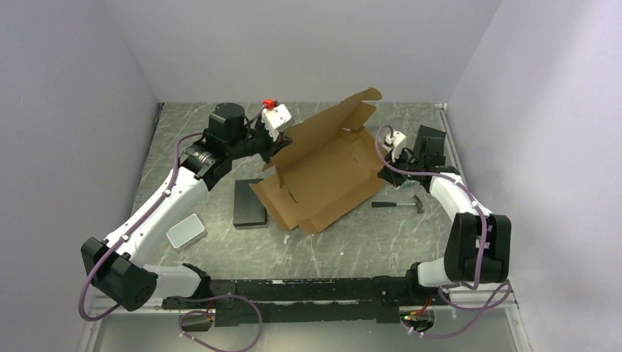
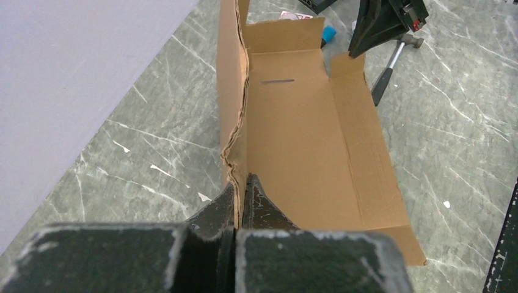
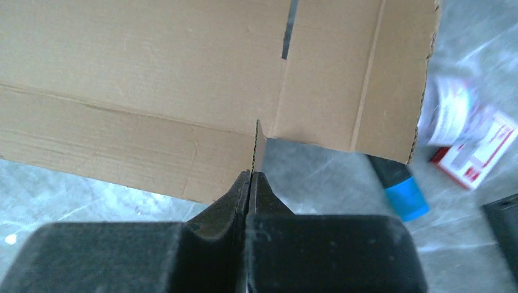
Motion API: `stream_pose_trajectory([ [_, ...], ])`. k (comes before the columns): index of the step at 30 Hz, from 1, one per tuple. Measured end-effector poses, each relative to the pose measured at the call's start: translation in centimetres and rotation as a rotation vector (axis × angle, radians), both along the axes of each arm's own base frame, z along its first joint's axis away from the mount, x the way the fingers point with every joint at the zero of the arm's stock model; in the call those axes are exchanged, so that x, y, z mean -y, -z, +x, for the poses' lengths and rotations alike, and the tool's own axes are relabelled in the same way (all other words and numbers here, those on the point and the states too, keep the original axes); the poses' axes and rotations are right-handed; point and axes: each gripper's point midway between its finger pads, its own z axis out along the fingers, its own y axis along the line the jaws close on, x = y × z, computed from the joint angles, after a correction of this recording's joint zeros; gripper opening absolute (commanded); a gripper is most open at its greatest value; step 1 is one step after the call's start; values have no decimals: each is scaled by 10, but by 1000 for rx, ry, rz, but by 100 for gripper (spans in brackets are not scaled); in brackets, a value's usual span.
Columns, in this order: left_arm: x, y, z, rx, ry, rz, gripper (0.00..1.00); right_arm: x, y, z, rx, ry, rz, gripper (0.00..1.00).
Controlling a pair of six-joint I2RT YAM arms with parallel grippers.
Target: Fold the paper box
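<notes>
The paper box (image 1: pixel 323 176) is a brown cardboard sheet lying half unfolded mid-table, its far panel standing up and tilted. My left gripper (image 1: pixel 277 152) is at the box's left end. In the left wrist view the left gripper (image 2: pixel 241 183) is shut on the edge of the upright side wall of the paper box (image 2: pixel 305 140). My right gripper (image 1: pixel 381 172) is at the box's right end. The right wrist view shows the right gripper (image 3: pixel 251 174) shut on a thin flap seen edge-on, below the paper box (image 3: pixel 183 91) panel.
A black block (image 1: pixel 249 202) lies partly under the box's near left corner. A grey tin (image 1: pixel 185 231) sits near the left arm. A hammer (image 1: pixel 400 204) lies right of the box. A blue item (image 3: pixel 400 189) and a red-and-white packet (image 3: pixel 470 140) lie beyond the flap.
</notes>
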Motion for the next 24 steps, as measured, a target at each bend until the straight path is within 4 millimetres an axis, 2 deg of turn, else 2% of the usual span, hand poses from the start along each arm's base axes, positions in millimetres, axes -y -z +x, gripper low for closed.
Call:
stream_pose_trajectory([
  [3,0,-4,2,13,-5,-5,0,-9,-16,9,110,-16,-41,0],
  [6,0,-13,4,39,-9,-14,0,-16,-21,18,198,-23,-66,0],
  [11,2,-32,8,98,-9,-36,0,-27,-5,29,276,-28,-94,0],
  [17,3,-40,11,134,-9,-54,0,-36,16,50,325,-10,-137,0],
  [24,0,-32,3,161,13,-78,0,-41,30,58,335,-6,-175,0],
])
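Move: Both hands already hold the cardboard box. The right grips the corner tab at the right end of the near wall, and the right end flap is about 10 cm ahead and 4 cm left, roughly level. From that hand the blue-capped marker is some 5 cm ahead, 5 right, 9 below; the hammer is 10 back, 9 right, 9 below. From the left hand, on the tall wall's left end, that end flap is about 11 cm ahead, 33 right, 22 lower. Still pinching the corner tab, the right hand carries it forward about 6 cm and left about 4, first rising a couple of centimetres, then sinking some 5, its fingers tipping up about 20 degrees. The left hand keeps its pinch on the tall wall, lifting it about 4 cm before easing down slightly, fingers tilting up nearly 10 degrees. ##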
